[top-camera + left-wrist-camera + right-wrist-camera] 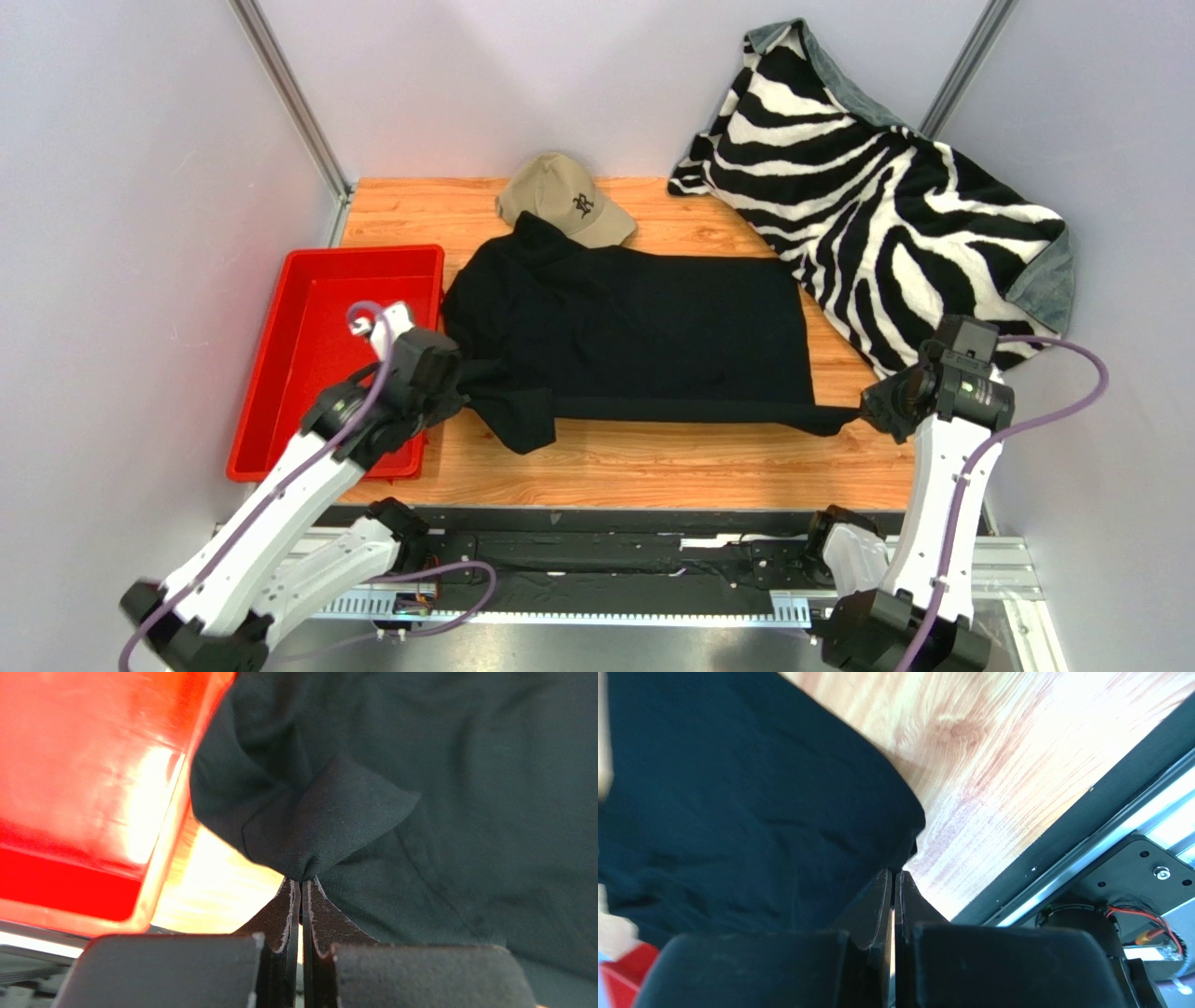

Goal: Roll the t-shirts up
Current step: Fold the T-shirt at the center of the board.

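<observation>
The black t-shirt (pixel 638 329) lies spread across the middle of the wooden table, partly folded. My left gripper (pixel 470 381) is shut on a pinched bit of its left edge, near the sleeve; the left wrist view shows the cloth (pixel 330 822) bunched at the fingertips (pixel 302 880). My right gripper (pixel 859 415) is shut on the shirt's near right corner, pulling the near edge taut; the right wrist view shows the cloth (pixel 752 812) ending at the closed jaws (pixel 894 873).
A red tray (pixel 330 350) stands at the left, touching the shirt's side. A tan cap (pixel 568 196) sits behind the shirt. A zebra-striped blanket (pixel 884 196) leans at the back right. Bare wood (pixel 659 469) shows at the near edge.
</observation>
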`<state>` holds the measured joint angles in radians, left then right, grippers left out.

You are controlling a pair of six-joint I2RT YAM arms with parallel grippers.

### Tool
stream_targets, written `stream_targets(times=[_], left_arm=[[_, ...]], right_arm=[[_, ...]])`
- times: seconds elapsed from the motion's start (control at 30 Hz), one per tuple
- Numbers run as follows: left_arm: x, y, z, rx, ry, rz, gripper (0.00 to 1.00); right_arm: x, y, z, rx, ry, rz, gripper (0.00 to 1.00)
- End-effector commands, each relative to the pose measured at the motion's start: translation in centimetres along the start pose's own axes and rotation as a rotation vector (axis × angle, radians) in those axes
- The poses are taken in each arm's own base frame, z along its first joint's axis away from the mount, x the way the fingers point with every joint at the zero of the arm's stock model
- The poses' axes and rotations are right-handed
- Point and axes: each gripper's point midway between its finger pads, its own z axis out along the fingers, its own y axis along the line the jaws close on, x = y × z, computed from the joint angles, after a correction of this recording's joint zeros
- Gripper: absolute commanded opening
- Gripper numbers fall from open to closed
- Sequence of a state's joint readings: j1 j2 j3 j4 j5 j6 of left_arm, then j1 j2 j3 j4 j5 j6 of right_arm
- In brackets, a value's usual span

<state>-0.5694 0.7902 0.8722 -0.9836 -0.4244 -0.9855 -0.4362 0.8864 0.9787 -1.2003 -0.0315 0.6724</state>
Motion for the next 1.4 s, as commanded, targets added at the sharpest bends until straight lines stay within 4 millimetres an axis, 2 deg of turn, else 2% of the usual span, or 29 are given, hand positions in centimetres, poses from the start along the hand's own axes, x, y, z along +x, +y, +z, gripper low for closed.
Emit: stream_targets(times=[0.0, 0.23, 0.33, 0.47, 0.67, 0.9, 1.1, 1.13, 1.17, 1.2, 1.23, 1.27, 1.3, 1.37], left_arm=[[-2.5, -0.2, 3.5, -0.183, -0.074, 0.122, 0.0], [-3.2, -3.2, 8.4, -0.264, -0.049, 0.186, 0.0], [-3.0, -3.9, 10.2, -0.289, -0.015, 0.197, 0.0], [-2.7, -4.6, 11.9, -0.316, 0.021, 0.214, 0.0], [-1.9, -4.7, 13.3, -0.333, 0.073, 0.219, 0.0], [-1.6, -4.5, 13.9, -0.325, 0.103, 0.205, 0.0], [-2.1, -5.1, 14.7, -0.266, 0.118, 0.192, 0.0], [-2.2, -5.2, 14.9, -0.259, 0.122, 0.193, 0.03], [-2.1, -5.2, 15.1, -0.244, 0.145, 0.195, 0.08], [-2.1, -5.7, 15.3, -0.218, 0.147, 0.192, 0.26], [-2.1, -5.7, 15.4, -0.206, 0.154, 0.193, 0.37], [-1.9, -6.0, 15.2, -0.176, 0.166, 0.19, 0.46], [-2.4, -6.1, 15.3, -0.154, 0.156, 0.176, 0.58], [-2.5, -6.7, 14.7, -0.088, 0.159, 0.168, 0.61]], right_arm=[[-1.0, 1.4, 3.5, 0.048, -0.032, -0.082, 0.0], [0.3, 3.8, 8.9, 0.121, 0.029, -0.167, 0.0], [0.6, 5.5, 10.6, 0.141, 0.056, -0.213, 0.0], [0.8, 6.5, 12.2, 0.168, 0.069, -0.233, 0.0], [0.1, 6.8, 13.3, 0.192, 0.049, -0.236, 0.0], [0.0, 7.2, 14.1, 0.19, 0.063, -0.249, 0.0], [-0.3, 7.9, 14.1, 0.171, 0.06, -0.257, 0.08], [-0.2, 8.0, 14.1, 0.17, 0.064, -0.263, 0.1], [-0.2, 8.0, 14.2, 0.169, 0.068, -0.266, 0.21], [-0.1, 8.1, 14.2, 0.164, 0.072, -0.27, 0.28], [0.0, 8.1, 14.2, 0.156, 0.078, -0.28, 0.35], [0.1, 8.3, 13.9, 0.141, 0.079, -0.285, 0.49], [0.1, 8.4, 13.7, 0.132, 0.08, -0.288, 0.55], [0.1, 8.4, 12.8, 0.11, 0.066, -0.295, 0.66]])
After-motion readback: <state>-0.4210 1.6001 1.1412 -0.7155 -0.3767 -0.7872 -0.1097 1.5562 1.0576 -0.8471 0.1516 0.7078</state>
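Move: Both hands already hold the T-shirt's raised near edge by its ends. The left must lay its end on the shirt's left side, about 13 cm ahead, 3 cm right and 13 below; the red bin's middle is about 13 cm ahead and 15 left, the cap some 38 ahead and 13 right. The right hand's spot, the shirt's right edge, is about 12 cm ahead, 1 left and 12 below, with the zebra cloth's middle some 35 ahead and 2 right. Still pinching the T-shirt's near edge, both hands carry it forward and down over the shirt's body, the left about 13 cm forward and 9 down, the right some 11 forward and 10 down. Both wrists tip further down, roughly 15 degrees; the left also rolls and the right turns slightly counter-clockwise. Once nearly stopped low over the cloth, both open their fingers about halfway and let go. ##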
